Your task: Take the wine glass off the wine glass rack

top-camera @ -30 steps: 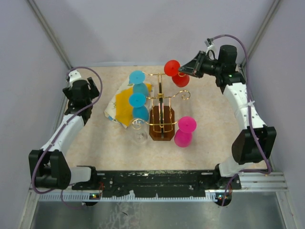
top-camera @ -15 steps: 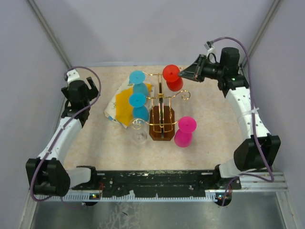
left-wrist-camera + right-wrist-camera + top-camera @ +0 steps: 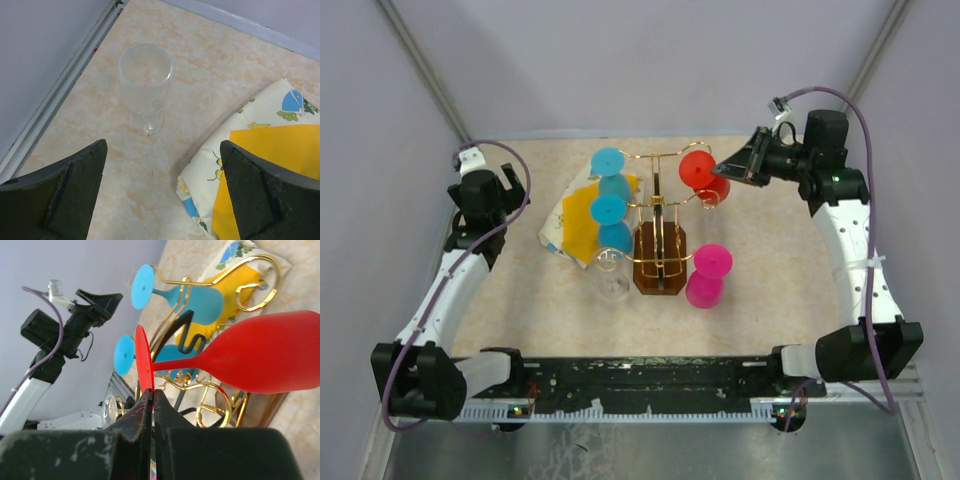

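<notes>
My right gripper (image 3: 724,166) (image 3: 154,394) is shut on the rim of the round foot of a red wine glass (image 3: 699,171) (image 3: 265,360). The glass hangs upside down in the air, its bowl below the right scroll end of the wine glass rack (image 3: 660,205) (image 3: 218,389). I cannot tell whether glass and wire touch. The rack is gold wire on a dark wooden base (image 3: 660,260). Two blue wine glasses (image 3: 608,163) (image 3: 609,210) hang on its left arms. My left gripper (image 3: 480,196) (image 3: 162,190) is open over bare table at the far left, holding nothing.
A pink glass (image 3: 707,276) hangs upside down right of the rack base, and a clear glass (image 3: 613,286) hangs to its left. A yellow-and-white cloth (image 3: 574,215) (image 3: 260,145) lies under the blue glasses. In the left wrist view another clear glass (image 3: 145,84) stands near the left wall rail.
My right gripper has carried the red glass to the right and toward the near side, along the rack's right arm to its scroll end. The left arm has barely shifted.
</notes>
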Action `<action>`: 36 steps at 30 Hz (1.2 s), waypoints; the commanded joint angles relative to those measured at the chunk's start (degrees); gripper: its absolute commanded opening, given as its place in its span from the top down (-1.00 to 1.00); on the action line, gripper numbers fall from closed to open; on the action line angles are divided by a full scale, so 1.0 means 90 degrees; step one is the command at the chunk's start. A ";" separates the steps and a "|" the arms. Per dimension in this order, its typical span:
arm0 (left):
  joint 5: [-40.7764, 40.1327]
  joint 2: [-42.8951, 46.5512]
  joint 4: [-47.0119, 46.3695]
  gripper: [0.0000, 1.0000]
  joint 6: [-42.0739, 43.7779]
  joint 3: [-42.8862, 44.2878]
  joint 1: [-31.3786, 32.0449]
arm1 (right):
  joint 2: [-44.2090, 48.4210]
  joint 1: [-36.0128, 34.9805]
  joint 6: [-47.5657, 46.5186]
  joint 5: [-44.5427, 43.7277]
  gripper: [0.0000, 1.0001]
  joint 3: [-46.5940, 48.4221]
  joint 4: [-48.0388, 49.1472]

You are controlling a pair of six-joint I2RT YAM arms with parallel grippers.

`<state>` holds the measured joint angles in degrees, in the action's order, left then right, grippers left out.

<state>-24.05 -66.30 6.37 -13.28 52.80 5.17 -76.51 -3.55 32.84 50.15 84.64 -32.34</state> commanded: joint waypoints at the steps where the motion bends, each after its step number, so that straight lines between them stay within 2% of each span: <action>1: 0.0155 0.0140 0.0090 -1.00 -0.0046 0.0242 0.0031 | 0.0357 0.0242 -0.0510 -0.0153 1.00 0.0169 -0.0621; 9: 0.0244 0.0160 0.0133 -1.00 -0.0055 0.0267 0.0031 | 0.0394 0.0635 -0.1177 -0.0830 1.00 0.0488 -0.1616; 15: 0.0314 0.0220 0.0176 -1.00 -0.0141 0.0190 0.0031 | 0.0522 0.1220 -0.1347 -0.1056 1.00 0.0344 -0.1809; 21: 0.0415 0.0237 0.0184 -1.00 -0.0212 0.0228 0.0032 | 0.0268 0.1518 -0.1775 -0.1977 1.00 0.0493 -0.2232; 31: 0.0689 0.0332 0.0192 -1.00 -0.0385 0.0100 0.0031 | -0.0726 0.1495 -0.2262 -0.4737 1.00 0.1378 -0.2853; 36: 0.0751 0.0450 0.0214 -1.00 -0.0473 -0.0031 0.0036 | -0.1336 0.1124 -0.2403 -0.6623 1.00 0.1861 -0.3144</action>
<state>-18.72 -64.29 8.23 -16.38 53.15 5.17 -85.82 9.06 13.52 7.77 96.31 -58.63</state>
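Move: The right hand already pinches the red wine glass by its foot; the glass's middle hangs about 7 cm below the hand. It is taken towards bare table some 20 cm to the hand's right, 4 cm ahead and 30 cm lower. The rack's middle stands 12 cm left, 6 cm back and 15 cm below; the pink glass is about 18 cm back, 1 cm left and 8 cm lower. From the left hand, the red glass lies roughly 45 cm right, 6 cm back and 5 cm higher. Keeping its pinch, the right hand swings right some 19 cm and down about 9 cm, turning clockwise. ##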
